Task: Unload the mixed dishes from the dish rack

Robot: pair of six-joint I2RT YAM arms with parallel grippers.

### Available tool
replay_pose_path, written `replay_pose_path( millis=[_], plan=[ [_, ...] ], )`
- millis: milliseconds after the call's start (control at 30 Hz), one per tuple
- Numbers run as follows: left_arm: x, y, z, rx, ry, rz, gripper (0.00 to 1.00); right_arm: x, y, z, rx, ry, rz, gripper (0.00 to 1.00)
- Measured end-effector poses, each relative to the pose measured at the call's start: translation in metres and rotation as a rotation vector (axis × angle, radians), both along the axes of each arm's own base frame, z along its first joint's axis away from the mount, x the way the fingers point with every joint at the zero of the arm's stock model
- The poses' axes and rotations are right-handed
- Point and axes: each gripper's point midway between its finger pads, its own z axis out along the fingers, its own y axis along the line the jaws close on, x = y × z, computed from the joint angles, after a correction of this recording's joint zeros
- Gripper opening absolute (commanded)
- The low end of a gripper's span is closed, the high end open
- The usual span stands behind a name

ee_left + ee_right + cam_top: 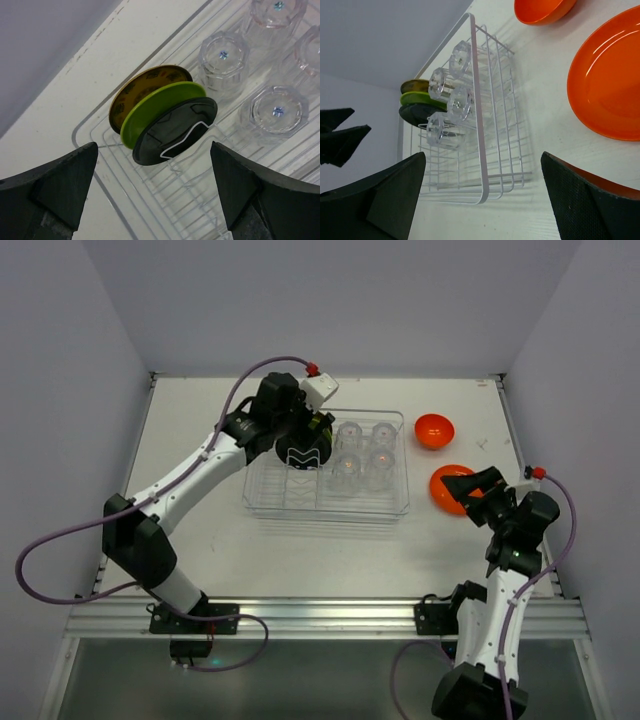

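Note:
The dish rack (325,502), a white wire basket with dividers, sits mid-table. In its left part three plates stand on edge: black (175,131), green (150,107) and patterned yellow (135,87). Several clear glasses (362,452) stand upside down in its right part. My left gripper (305,440) hovers open above the plates, nothing between its fingers. Right of the rack, the orange bowl (434,430) and an orange plate (448,488) lie on the table. My right gripper (474,490) is open just over that plate's near edge and holds nothing.
White walls close the table on the left, back and right. An aluminium rail (330,615) with both arm bases runs along the near edge. Purple cables loop off each arm. The left arm's fingers (340,135) show at the left of the right wrist view.

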Motion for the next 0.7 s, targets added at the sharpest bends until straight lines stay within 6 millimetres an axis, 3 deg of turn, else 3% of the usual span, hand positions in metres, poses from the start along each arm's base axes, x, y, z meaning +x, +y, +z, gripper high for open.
replay_pose_path(
  millis=[167, 367, 700],
  plan=[
    [0.011, -0.003, -0.02, 0.169, -0.016, -0.126, 0.82, -0.003, 0.011, -0.013, 0.017, 0.007, 0.085, 0.99],
    [0.018, -0.009, -0.064, 0.271, 0.048, -0.228, 0.71, -0.005, 0.02, -0.026, 0.059, 0.025, 0.152, 0.99],
    [0.034, -0.013, -0.106, 0.323, 0.108, -0.254, 0.58, -0.006, 0.024, -0.02, 0.039, -0.021, 0.179, 0.99]
  ],
)
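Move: The black plate stands in the dish rack about 4 cm ahead of the left hand, level with it sideways and some 15 cm below. The green plate stands about 3 cm beyond it. The nearest glasses stand 11 cm to the left hand's right: one about 7 cm ahead, the other 2 cm back, both roughly 17 cm down. From the right hand the black plate lies about 17 cm ahead, 33 cm left and 9 cm lower. No contact can be made out yet: the left hand dives some 10 cm onto the black plate with a little forward reach, rolling its left side up about 20 degrees and turning clockwise about 15, while the fingers narrow from wide open to roughly two thirds around the plate's upper part. The right hand, empty and open, eases a couple of centimetres left and down, away from its own side. ##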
